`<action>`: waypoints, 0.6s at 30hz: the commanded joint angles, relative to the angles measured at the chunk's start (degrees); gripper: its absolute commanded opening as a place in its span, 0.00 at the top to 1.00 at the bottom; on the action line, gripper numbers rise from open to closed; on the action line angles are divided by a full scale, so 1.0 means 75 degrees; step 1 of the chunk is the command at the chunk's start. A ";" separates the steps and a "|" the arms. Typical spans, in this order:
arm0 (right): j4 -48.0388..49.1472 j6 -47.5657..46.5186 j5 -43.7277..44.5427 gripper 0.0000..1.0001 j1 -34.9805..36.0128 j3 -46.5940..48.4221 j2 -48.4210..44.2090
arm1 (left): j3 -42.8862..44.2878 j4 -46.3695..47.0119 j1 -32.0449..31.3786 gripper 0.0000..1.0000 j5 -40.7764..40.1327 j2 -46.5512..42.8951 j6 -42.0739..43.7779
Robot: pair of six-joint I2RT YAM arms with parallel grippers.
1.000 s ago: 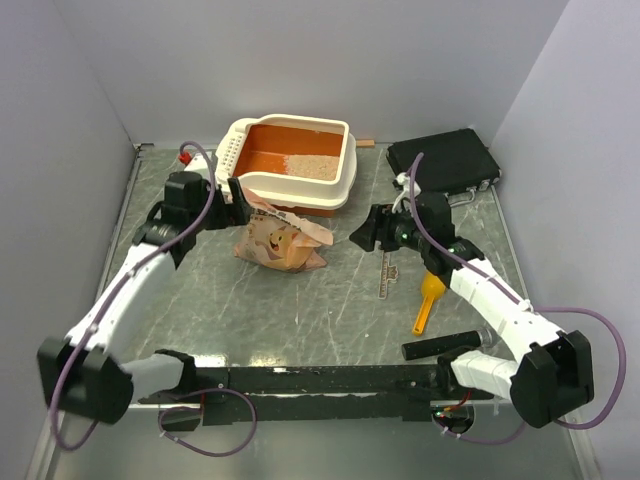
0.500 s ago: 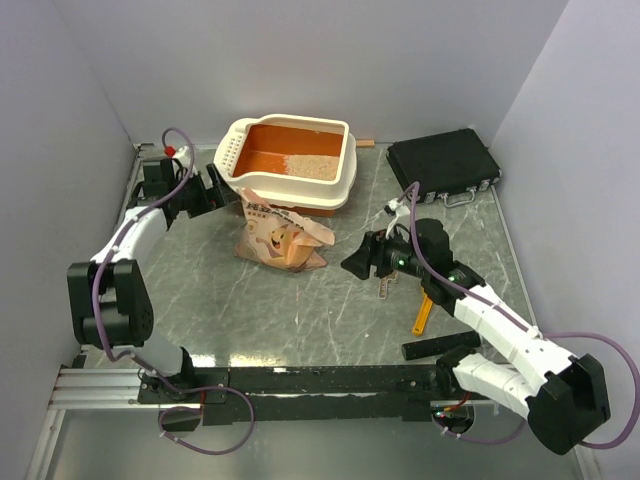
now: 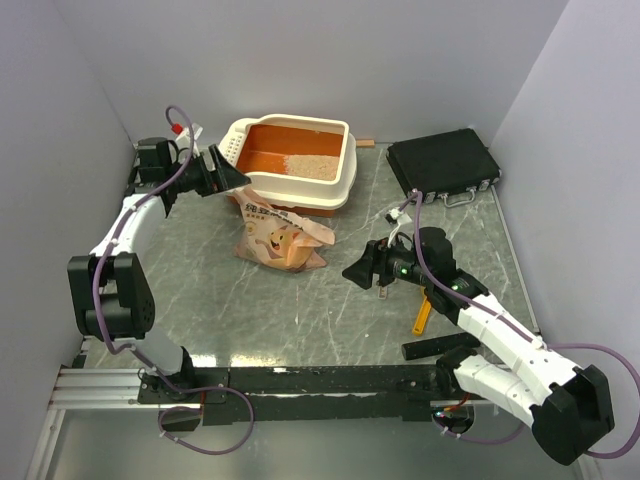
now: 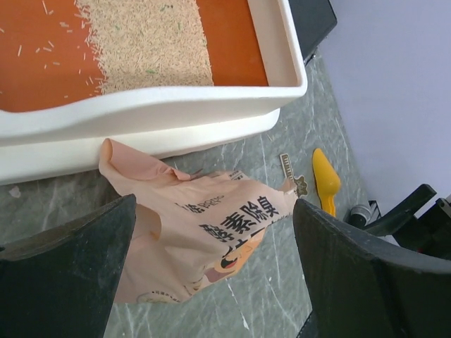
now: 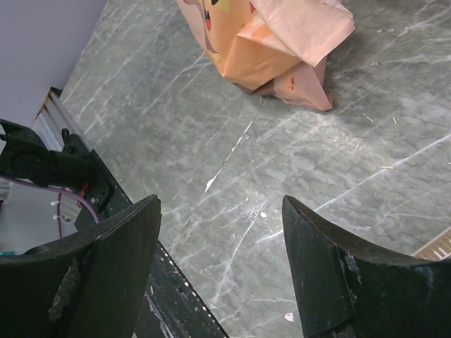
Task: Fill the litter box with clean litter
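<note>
The litter box (image 3: pixel 300 123), orange with a cream rim (image 4: pixel 141 105), stands at the back of the table. A patch of clean litter (image 3: pixel 312 166) lies in its right part, seen close as beige granules (image 4: pixel 148 42). The crumpled tan paper bag (image 3: pixel 280 240) lies just in front of the box, its printed top (image 4: pixel 204 225) below my left gripper. My left gripper (image 3: pixel 228 170) hangs open above the box's left front corner and holds nothing (image 4: pixel 215 201). My right gripper (image 3: pixel 357 272) hovers open right of the bag over bare table (image 5: pixel 221 198), with the bag (image 5: pixel 268 42) ahead of it.
A black flat case (image 3: pixel 445 160) lies at the back right. A small yellow scoop (image 3: pixel 424 312) and a black bar (image 3: pixel 438 346) lie near the right arm. A thin metal strip (image 4: pixel 287 167) lies beside the scoop (image 4: pixel 325 176). Walls close in on three sides.
My left arm has folded back to the far left and its gripper has moved from over the bag's top to the box's corner. My right gripper has drawn toward the near edge.
</note>
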 commanded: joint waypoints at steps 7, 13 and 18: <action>0.0341 -0.0103 -0.0097 0.24 0.0109 0.0038 -0.0044 | 0.0532 -0.0656 -0.0403 0.03 0.0118 0.0573 0.0962; 0.0446 -0.0009 -0.0026 0.24 0.0156 -0.0313 -0.0138 | 0.0569 -0.0530 -0.1059 0.03 0.0492 0.0703 0.1350; 0.0376 0.0015 -0.0027 0.24 0.0180 -0.0349 -0.0021 | 0.0463 -0.0646 -0.1060 0.01 0.1288 0.0621 0.1783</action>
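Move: Below and to the right of the left hand is the litter bag, its middle about 11 cm right, 8 cm back and 16 cm lower, with its loose top reaching up nearer the open fingers. The litter box stands beyond the bag, some 12 cm ahead of the left hand, 12 cm to its right and 15 cm below. From the right hand the bag is roughly 13 cm ahead, 20 cm left and 11 cm down. Sinking about 4 cm and then sweeping some 6 cm to the right, the left hand closes in on the loose upper end of the bag beside the box's near rim, turning some 10 degrees clockwise. Its fingers stay wide open, one on either side of the bag's top; whether they touch it can't be seen. The right hand only starts to sink, by about 2 cm. ##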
